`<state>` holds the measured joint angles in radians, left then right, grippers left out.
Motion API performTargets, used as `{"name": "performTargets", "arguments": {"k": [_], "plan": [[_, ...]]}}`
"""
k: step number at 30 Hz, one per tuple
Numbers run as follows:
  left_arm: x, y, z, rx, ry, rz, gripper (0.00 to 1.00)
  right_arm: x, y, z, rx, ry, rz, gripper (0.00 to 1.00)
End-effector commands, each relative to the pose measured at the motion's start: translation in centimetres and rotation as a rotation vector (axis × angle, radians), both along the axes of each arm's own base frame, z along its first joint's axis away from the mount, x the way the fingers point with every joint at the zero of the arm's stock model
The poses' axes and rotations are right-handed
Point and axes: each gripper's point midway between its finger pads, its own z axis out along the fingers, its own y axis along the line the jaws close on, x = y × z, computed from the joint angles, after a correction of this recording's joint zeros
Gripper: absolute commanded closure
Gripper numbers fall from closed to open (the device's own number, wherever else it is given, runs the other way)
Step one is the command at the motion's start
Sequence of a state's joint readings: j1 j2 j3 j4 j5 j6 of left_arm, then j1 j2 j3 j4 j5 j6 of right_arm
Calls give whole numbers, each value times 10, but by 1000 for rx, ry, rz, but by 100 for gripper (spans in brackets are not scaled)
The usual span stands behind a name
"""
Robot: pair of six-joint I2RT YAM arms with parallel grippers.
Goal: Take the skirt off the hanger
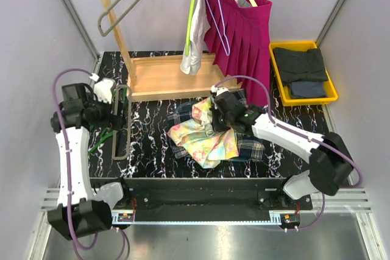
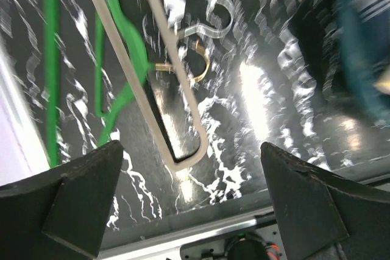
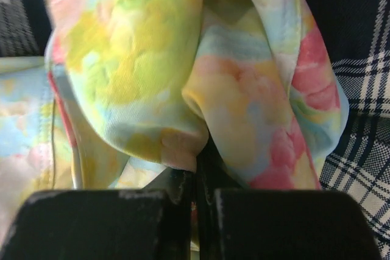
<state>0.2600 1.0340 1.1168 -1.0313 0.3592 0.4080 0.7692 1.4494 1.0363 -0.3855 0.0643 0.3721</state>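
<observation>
The skirt [image 1: 201, 135], pastel floral cloth, lies crumpled on a plaid garment [image 1: 251, 148] in the middle of the table. My right gripper [image 1: 214, 111] is shut on a fold of the skirt [image 3: 158, 59]; the right gripper [image 3: 196, 178] has its jaws pressed together with cloth bunched at their tips. A grey hanger [image 1: 120, 144] lies flat on the table at the left, bare. My left gripper [image 1: 119, 111] hovers open over the grey hanger [image 2: 177, 120], and the left gripper [image 2: 190, 150] has nothing between its fingers.
A green hanger [image 2: 122, 47] lies beside the grey one, with a clear hook [image 2: 216, 19] and a gold hook [image 2: 198, 71] nearby. The wooden rack [image 1: 164, 74] holds a magenta pleated skirt [image 1: 241, 28], a white garment [image 1: 195, 35] and an empty hanger [image 1: 125, 1]. A yellow bin [image 1: 277, 47] holds dark clothes.
</observation>
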Motion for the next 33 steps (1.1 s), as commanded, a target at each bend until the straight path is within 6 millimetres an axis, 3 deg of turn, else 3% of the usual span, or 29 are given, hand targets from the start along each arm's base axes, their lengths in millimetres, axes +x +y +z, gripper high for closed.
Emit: {"name": "performTargets", "arguments": {"k": [1, 6, 9, 10, 12, 15, 16, 17, 18, 20, 21, 23, 24, 29, 33], "plan": [[-3, -30, 82, -114, -188, -51, 1, -14, -8, -17, -70, 126, 2, 96], [2, -58, 187, -247, -431, -103, 1, -41, -11, -37, -126, 293, 64, 85], [6, -72, 240, -343, -541, -129, 1, -57, -12, -48, -120, 366, 80, 62], [6, -80, 253, -390, -556, -146, 1, -62, -14, -50, -111, 379, 89, 39], [11, -95, 285, -434, -624, -190, 1, -61, -14, -44, -95, 366, 63, 29], [25, -115, 319, -422, -712, -216, 1, -46, -4, 13, 68, 191, 33, 19], [35, -123, 331, -413, -732, -244, 1, -43, -5, 53, 154, 88, 28, 16], [35, -142, 336, -428, -732, -298, 1, -37, -8, 75, 197, 15, -1, 14], [43, -146, 341, -418, -745, -287, 1, -36, -12, 113, 281, -93, -4, 11], [60, -168, 351, -431, -760, -323, 1, -32, -23, 152, 342, -208, -39, 7], [70, -172, 352, -431, -762, -314, 1, -37, -31, 180, 400, -276, -48, 6], [91, -192, 353, -448, -765, -333, 1, -44, -41, 207, 464, -349, -63, 6], [99, -198, 352, -451, -759, -338, 1, -52, -50, 233, 540, -420, -64, 4], [142, -240, 345, -468, -761, -389, 1, -60, -61, 234, 564, -439, -84, 0], [169, -257, 340, -471, -780, -375, 1, -68, -67, 245, 627, -480, -77, 0]]}}
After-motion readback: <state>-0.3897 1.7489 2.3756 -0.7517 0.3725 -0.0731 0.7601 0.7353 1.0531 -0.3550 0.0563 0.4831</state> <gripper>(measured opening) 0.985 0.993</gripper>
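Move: From the left hand, the white skirt on its lime hanger is about 21 cm ahead, 29 cm right and 20 cm higher. The magenta skirt is 23 cm ahead, 42 cm right and 14 cm up; the grey hanger on the rail, 21 cm ahead, 14 cm right, 30 cm up. The right hand holds the floral skirt over the bin, whose middle is some 2 cm back, straight below by 6 cm; the skirt's middle is 4 cm back, 3 cm left, 3 cm down. Left hand climbs about 30 cm, swinging right towards the white skirt; right opens, releases floral skirt, rises 25 cm. ##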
